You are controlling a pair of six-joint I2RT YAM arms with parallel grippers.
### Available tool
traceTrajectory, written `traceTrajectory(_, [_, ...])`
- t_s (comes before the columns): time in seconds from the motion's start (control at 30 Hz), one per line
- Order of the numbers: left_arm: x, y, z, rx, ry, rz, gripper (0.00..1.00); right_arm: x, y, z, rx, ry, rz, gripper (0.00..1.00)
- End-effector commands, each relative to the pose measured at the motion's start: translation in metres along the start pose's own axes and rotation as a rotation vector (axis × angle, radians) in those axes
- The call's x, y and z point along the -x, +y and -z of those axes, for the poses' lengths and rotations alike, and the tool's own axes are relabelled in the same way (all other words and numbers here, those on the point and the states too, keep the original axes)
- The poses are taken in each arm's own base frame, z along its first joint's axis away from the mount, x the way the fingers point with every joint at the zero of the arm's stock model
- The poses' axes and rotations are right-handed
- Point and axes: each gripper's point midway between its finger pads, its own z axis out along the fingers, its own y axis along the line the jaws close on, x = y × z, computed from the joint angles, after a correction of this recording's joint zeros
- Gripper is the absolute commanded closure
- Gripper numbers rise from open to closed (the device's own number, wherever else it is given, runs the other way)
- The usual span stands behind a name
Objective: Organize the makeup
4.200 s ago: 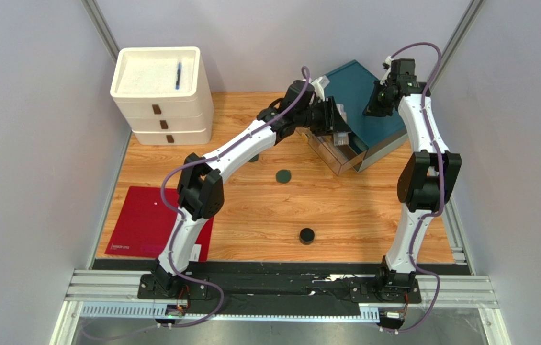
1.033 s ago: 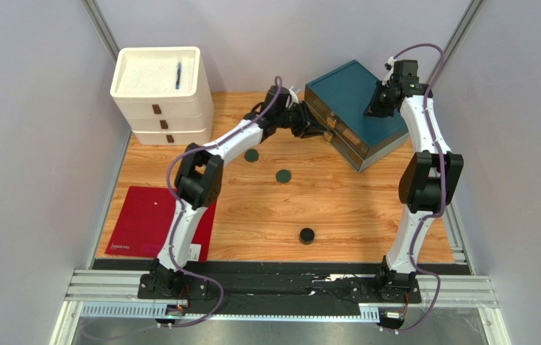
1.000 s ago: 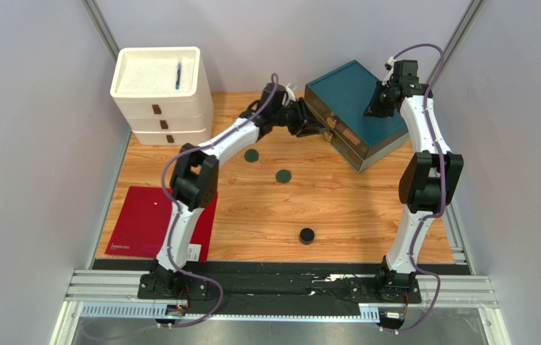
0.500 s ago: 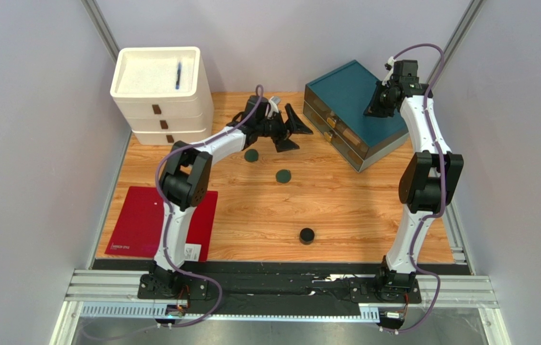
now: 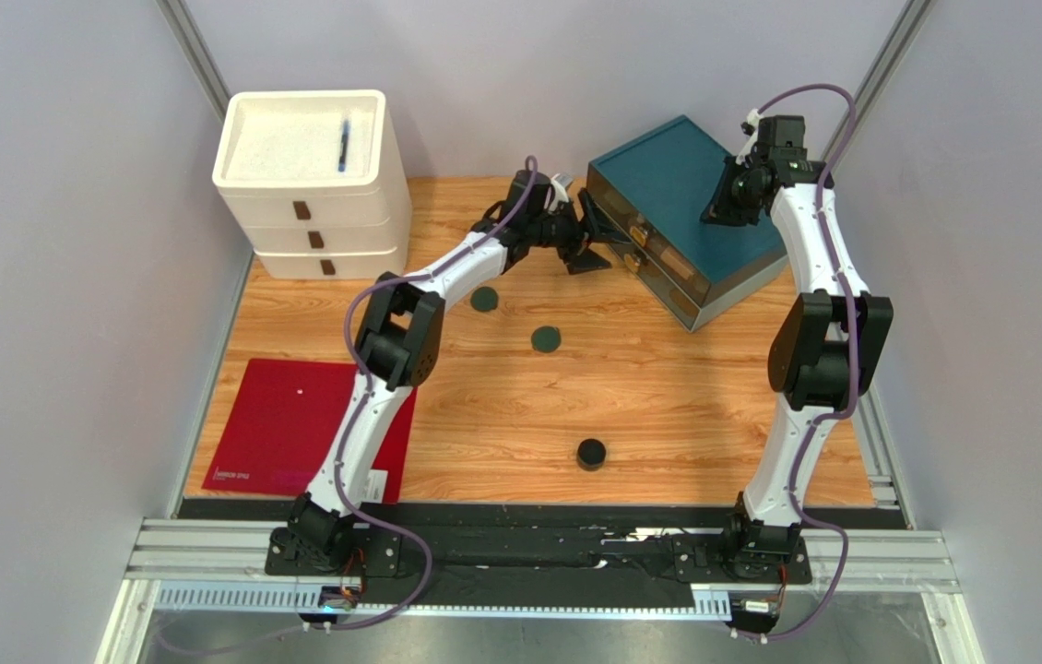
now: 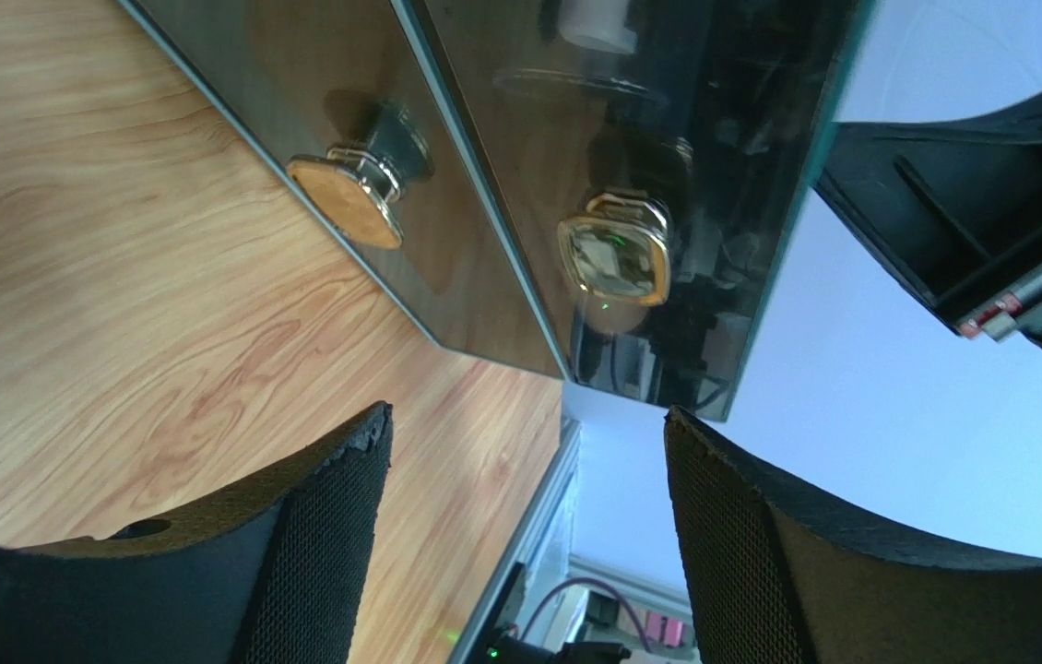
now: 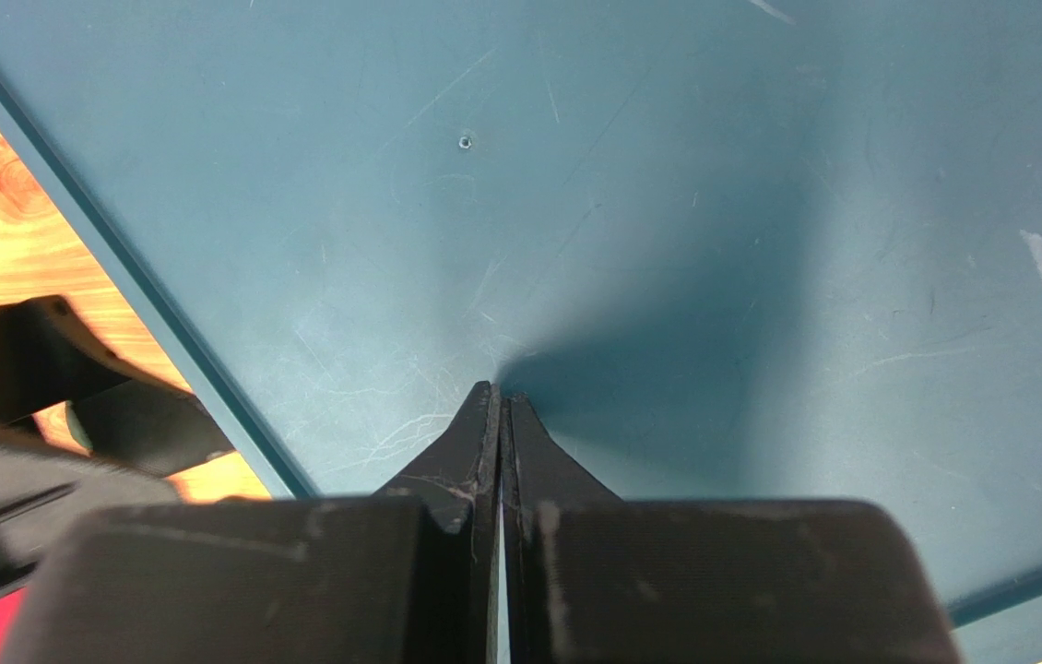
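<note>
Two flat dark-green discs (image 5: 485,299) (image 5: 546,338) lie on the wooden table, with a black round jar (image 5: 592,453) nearer the front. My left gripper (image 5: 595,238) is open and empty, just in front of the teal drawer box (image 5: 686,187). In the left wrist view the left gripper (image 6: 527,415) faces the two shut glass drawer fronts, with gold knobs (image 6: 354,194) (image 6: 613,256) just ahead of the fingertips. My right gripper (image 5: 723,208) is shut, and its tips (image 7: 499,394) rest on the box's teal top (image 7: 762,208). No bottles are in view.
A white three-drawer unit (image 5: 308,180) stands at the back left with a blue pen (image 5: 344,144) in its top tray. A red mat (image 5: 277,429) lies at the front left. Grey walls close in both sides.
The drawer that stood open earlier is shut. My left gripper backed away left and opened wide, then swung back to the drawer fronts. The right arm has not moved.
</note>
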Motion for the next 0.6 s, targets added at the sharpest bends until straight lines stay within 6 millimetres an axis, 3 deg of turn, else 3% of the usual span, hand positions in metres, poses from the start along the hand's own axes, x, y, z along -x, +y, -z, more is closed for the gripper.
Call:
traceTrajectory(0.0, [-0.013,0.012,-0.025,0.039,0.051,0.098,0.25,-0.059,-0.036,-0.012,-0.117,0.209,-0.043,1.0])
traceTrajectory(0.23, [-0.006,0.025,-0.027,0.093,-0.005,0.119,0.44,-0.056,-0.04,-0.01,-0.116,0.204,-0.058,1.0])
traceTrajectory(0.57, [0.005,0.033,-0.041,0.094,-0.043,0.144,0.46,-0.054,-0.045,-0.01,-0.107,0.202,-0.083,1.0])
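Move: From the left hand, the lower drawer knob is about 5 cm to the right, 3 cm ahead and 7 cm down; the upper drawer knob stands directly over it, nearly at hand height. Down on the table, the near green disc is some 11 cm back and 10 cm left of the hand, the far green disc about 2 cm back and 21 cm left. From the right hand, the lower knob lies about 10 cm left, 2 cm back and 10 cm below. Lower the left gripper about 5 cm in front of the drawer fronts, easing it some 2 cm to the right towards the lower drawer knob. Narrow the wide-open fingers to roughly half open on the way and roll the wrist by about 10 degrees, so the fingertips come to straddle the line to that knob without gripping it yet. ##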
